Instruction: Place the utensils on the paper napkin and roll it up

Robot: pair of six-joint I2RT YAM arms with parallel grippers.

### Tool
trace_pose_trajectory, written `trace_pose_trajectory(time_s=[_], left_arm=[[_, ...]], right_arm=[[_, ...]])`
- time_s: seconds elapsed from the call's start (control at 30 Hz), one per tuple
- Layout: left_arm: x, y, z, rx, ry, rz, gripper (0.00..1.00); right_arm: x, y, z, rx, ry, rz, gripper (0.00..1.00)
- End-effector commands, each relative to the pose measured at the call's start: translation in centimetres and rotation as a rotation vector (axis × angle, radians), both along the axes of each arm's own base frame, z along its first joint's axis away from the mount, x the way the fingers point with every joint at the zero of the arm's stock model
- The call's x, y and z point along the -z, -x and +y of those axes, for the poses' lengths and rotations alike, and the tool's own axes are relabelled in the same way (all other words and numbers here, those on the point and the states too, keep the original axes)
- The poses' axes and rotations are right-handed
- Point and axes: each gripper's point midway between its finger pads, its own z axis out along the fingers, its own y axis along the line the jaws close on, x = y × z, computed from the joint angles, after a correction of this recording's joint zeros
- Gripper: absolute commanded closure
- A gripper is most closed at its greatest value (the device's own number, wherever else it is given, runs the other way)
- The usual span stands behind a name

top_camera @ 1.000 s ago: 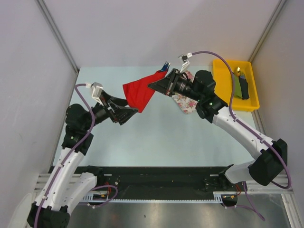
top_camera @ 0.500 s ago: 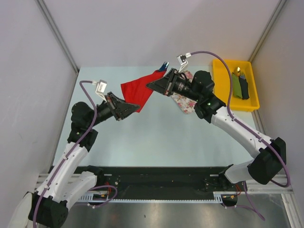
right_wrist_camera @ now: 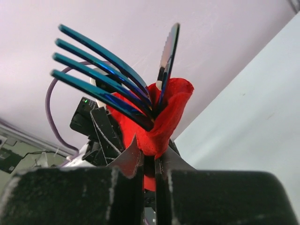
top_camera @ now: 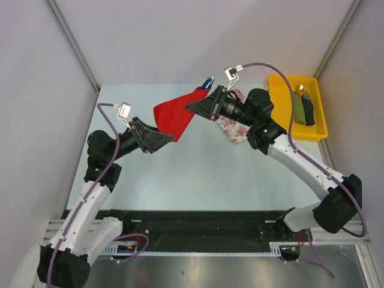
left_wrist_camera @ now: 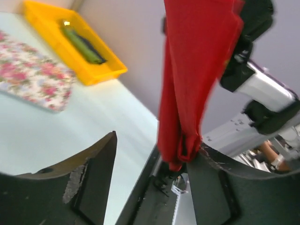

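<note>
The red paper napkin [top_camera: 173, 114] hangs in the air, bunched around the utensils. My right gripper [top_camera: 191, 108] is shut on that bundle. Blue fork tines [right_wrist_camera: 101, 65] and a knife blade [right_wrist_camera: 168, 49] stick up out of the red wrap [right_wrist_camera: 166, 117] above the right gripper [right_wrist_camera: 149, 155]; their tips show past the napkin's far end [top_camera: 207, 82]. My left gripper [top_camera: 170, 139] is open around the napkin's lower corner. In the left wrist view that corner [left_wrist_camera: 180, 152] hangs between the jaws of the left gripper [left_wrist_camera: 157, 143], close against the right finger [left_wrist_camera: 211, 178].
A floral cloth [top_camera: 235, 131] lies on the pale table behind the right gripper, also visible as the floral cloth [left_wrist_camera: 33, 65]. A yellow tray [top_camera: 277, 105] at the back right holds green and dark rolls [top_camera: 304, 109]. Grey walls close in on three sides.
My left gripper barely moved, staying by the napkin's lower corner; its jaws narrowed, then widened again. The right gripper kept its hold and barely moved.
</note>
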Motion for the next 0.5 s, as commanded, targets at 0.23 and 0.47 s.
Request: trace_pose_trajectory(time_s=[0.23,0.47], left_arm=[[-2.4,-2.0,6.8,-0.420,-0.395,-0.322,0.19],[-2.6,-1.7,3.9,-0.298,-0.544,-0.450,0.16]], right_arm=[[1.4,-3.5,-2.7,0.262,0.148,0.017,1.00],[2.7,-3.6,-1.3,0.234,0.158,0.063,1.00]])
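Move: The red napkin, rolled round the utensils and held in the right fingers, has its middle about 5 cm ahead of the left hand, 4 to its right and 5 above; its lower corner is right by the left fingertips. From the right hand that middle lies some 2 cm back, 4 left and 3 lower. The utensil tips stick out about 6 cm ahead of the right hand, 4 to its right and 4 up; the flowered cloth lies some 16 ahead, 16 right and 40 below. With its fingers already parted, the left hand draws off leftwards by about 5 cm away from the napkin's lower corner, first swinging a little forward and down, then easing back and rising to end some 4 cm higher, while its fingers spread wider and its wrist turns counter-clockwise and rolls some 35 degrees in all. The right hand keeps its pinch on the wrapped napkin and carries it down about 6 cm, forward 4 and slightly right, tipping its fingers down and turning a little clockwise. ##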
